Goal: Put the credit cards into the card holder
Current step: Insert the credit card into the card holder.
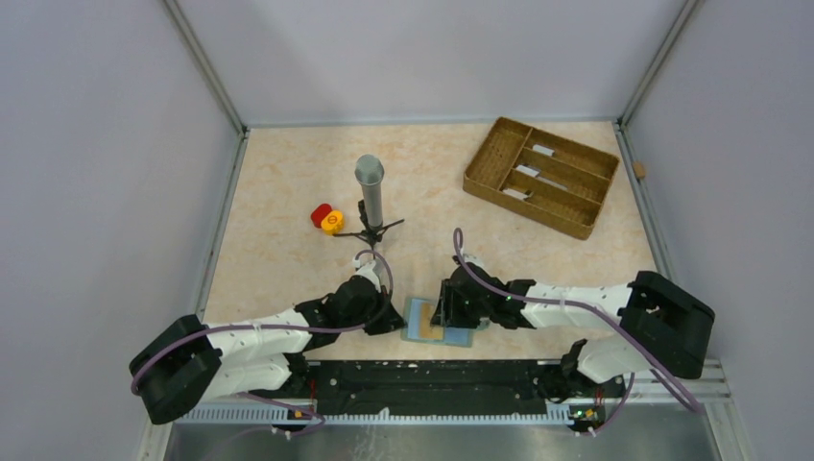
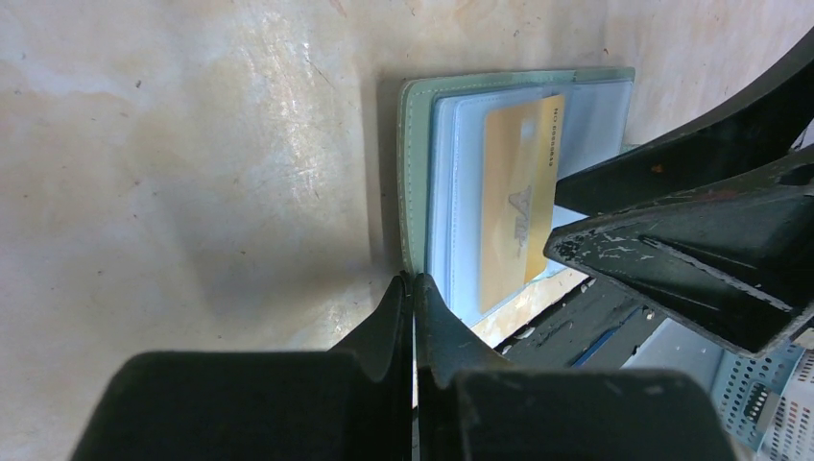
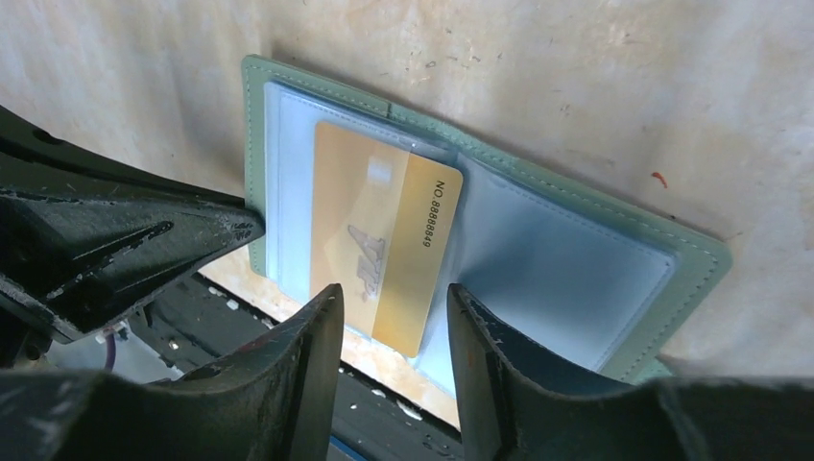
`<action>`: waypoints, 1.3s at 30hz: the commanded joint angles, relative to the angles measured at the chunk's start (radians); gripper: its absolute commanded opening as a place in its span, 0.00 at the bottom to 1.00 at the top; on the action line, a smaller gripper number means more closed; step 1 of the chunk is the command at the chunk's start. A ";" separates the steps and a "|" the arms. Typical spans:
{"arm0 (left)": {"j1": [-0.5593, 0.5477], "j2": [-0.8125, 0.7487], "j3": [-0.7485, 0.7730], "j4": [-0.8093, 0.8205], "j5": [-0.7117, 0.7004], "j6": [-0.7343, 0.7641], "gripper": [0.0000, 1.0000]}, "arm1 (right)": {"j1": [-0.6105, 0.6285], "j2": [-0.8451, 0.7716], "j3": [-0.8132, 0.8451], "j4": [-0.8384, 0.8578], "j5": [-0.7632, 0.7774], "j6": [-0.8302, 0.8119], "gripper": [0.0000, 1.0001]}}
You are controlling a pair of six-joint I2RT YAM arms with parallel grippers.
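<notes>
The card holder [image 1: 422,322] lies open near the table's front edge, its grey-green rim [image 3: 693,252] around light blue panels. A tan-gold credit card [image 3: 384,240] sits partly under the clear pocket of the left panel, its right-hand strip sticking out. My right gripper [image 3: 394,303] is open, its fingers either side of that strip without touching it. My left gripper [image 2: 413,281] is shut, with its tips against the holder's green edge [image 2: 411,173] and nothing visible between them. The same credit card [image 2: 518,202] shows in the left wrist view.
A brown compartmented tray [image 1: 576,202] at the back right holds small pale flat pieces [image 1: 543,151]. A grey cylinder on a black stand [image 1: 371,187] stands mid-table, with a red and a yellow cap [image 1: 326,218] beside it. A black rail [image 1: 432,384] runs along the front edge.
</notes>
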 commanded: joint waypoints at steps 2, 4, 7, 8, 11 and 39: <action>-0.003 -0.004 -0.012 0.031 0.006 0.000 0.00 | 0.020 0.058 0.046 0.004 -0.040 0.006 0.42; -0.003 -0.007 -0.013 0.030 0.005 0.000 0.00 | 0.028 0.068 0.065 0.011 -0.042 0.002 0.41; -0.003 -0.013 -0.011 0.028 0.005 0.000 0.00 | 0.038 0.086 0.102 0.006 -0.039 -0.007 0.40; -0.003 -0.013 -0.011 0.027 0.005 0.000 0.00 | 0.041 0.096 0.116 -0.002 -0.037 -0.011 0.40; -0.003 -0.020 -0.011 0.025 0.005 -0.003 0.00 | 0.049 0.124 0.149 -0.017 -0.029 -0.013 0.40; 0.089 -0.148 0.095 -0.277 -0.113 0.135 0.92 | -0.285 0.035 0.475 -0.468 0.139 -0.570 0.71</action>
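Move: The credit card lies part-way into the open card holder's left pocket; its middle is about 1 cm left and 1 cm ahead of the right hand, roughly 1 cm lower. That pocket's middle lies some 4 cm to the right hand's left and 1 cm ahead, the holder's strap tab about 10 cm to its right and 1 cm ahead. From the left hand the card is about 6 cm right and 2 cm ahead. The card is pushed left, deeper into the pocket, by the half-open right fingers, one set against its right-hand edge, as that hand creeps about 3 cm left; it then opens wider and leaves forward, up and right, ending about 9 cm forward of its start and tilting some 20 degrees. The left hand keeps its shut fingertips on the holder's left edge, then opens wide and comes free, up, left and forward. ##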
